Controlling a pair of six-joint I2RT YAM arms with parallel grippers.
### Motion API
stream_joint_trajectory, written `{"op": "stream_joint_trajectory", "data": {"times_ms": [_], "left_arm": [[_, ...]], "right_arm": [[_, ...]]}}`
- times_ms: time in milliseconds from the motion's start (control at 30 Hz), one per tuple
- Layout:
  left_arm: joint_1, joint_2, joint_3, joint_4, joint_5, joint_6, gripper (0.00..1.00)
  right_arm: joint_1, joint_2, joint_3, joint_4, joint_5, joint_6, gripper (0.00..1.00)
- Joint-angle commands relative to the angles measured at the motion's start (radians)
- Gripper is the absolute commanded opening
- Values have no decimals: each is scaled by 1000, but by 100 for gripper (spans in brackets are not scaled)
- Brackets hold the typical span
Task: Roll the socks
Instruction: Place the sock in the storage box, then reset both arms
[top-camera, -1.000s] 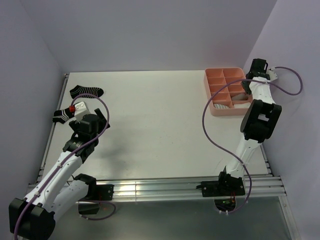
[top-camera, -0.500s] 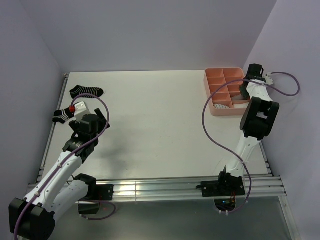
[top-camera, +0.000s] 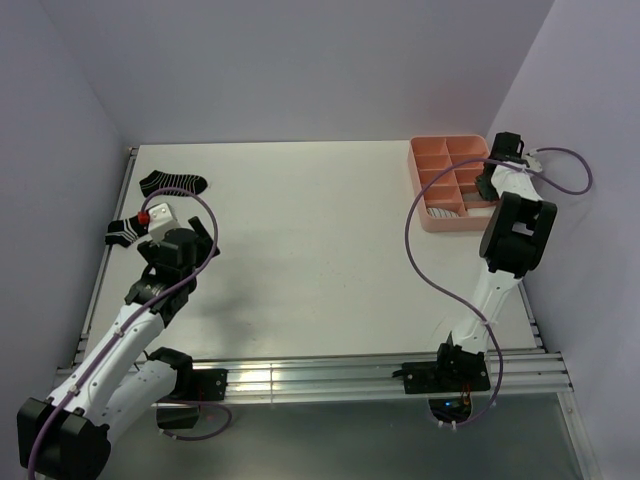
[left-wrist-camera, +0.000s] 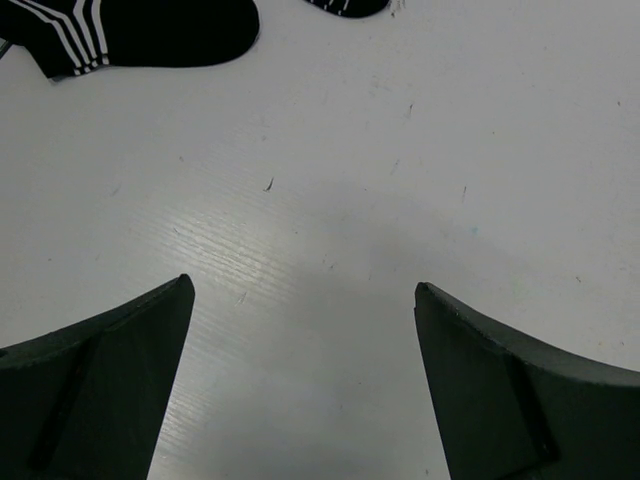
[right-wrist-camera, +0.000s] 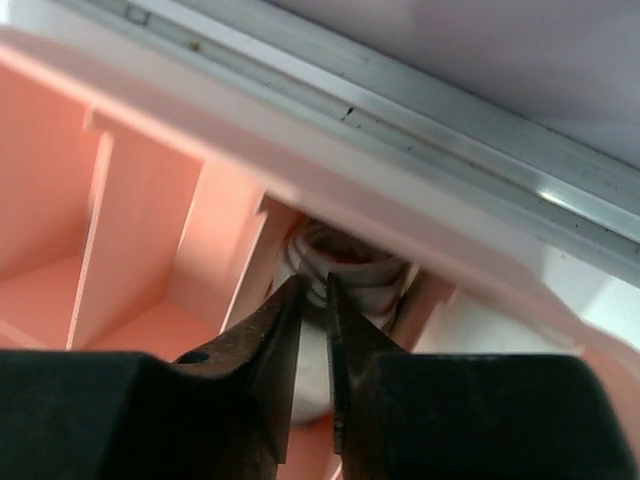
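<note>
Two black socks with white stripes lie at the far left of the table, one (top-camera: 172, 182) farther back, one (top-camera: 125, 232) beside my left arm. The left wrist view shows them at its top edge, the near one (left-wrist-camera: 150, 30) and a corner of the other sock (left-wrist-camera: 345, 6). My left gripper (top-camera: 170, 250) (left-wrist-camera: 302, 285) hangs open over bare table, just short of them. My right gripper (top-camera: 490, 185) (right-wrist-camera: 314, 282) reaches into the pink tray (top-camera: 415, 165). Its jaws are almost together, pressing on a rolled white sock (right-wrist-camera: 350, 270) in a compartment.
The pink tray's dividers (right-wrist-camera: 140, 200) stand close around my right fingers. A striped roll (top-camera: 450, 211) lies in a front compartment. An aluminium rail (right-wrist-camera: 450, 150) and the wall run just right of the tray. The table's left rail (top-camera: 118, 200) borders the black socks.
My right wrist has dipped slightly lower and nearer into the tray, and its jaws have narrowed. The left arm and the black socks have not moved.
</note>
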Motion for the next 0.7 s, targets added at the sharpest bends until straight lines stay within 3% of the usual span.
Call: {"op": "stream_joint_trajectory", "data": {"times_ms": [0, 667], "left_arm": [[0, -28, -2, 32, -4, 7, 97], [-8, -120, -1, 29, 16, 15, 97]], "right_arm": [[1, -119, -5, 2, 0, -20, 25], [83, -522, -155, -44, -66, -66, 75]]}}
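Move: The rolled gray sock sits in its storage box compartment right at the right hand's fingertips, about 2 cm below and level with it otherwise. The white roll lies in the next compartment, some 6 cm back and 1 cm to the right; the black-and-white striped roll lies about 6 cm back and 12 cm to the left. From the left hand, the gray sock is roughly 21 cm ahead, 86 cm to the right and 11 cm lower. Straight up for the most part and gathering speed, the right hand comes free of the gray sock and climbs about 15 cm out of the storage box, drifting some 6 cm left over it, while the nearly shut fingers spread wide and tip up by roughly 15 degrees. Meanwhile the left hand, empty and still wide open, begins a small rise of its own. ##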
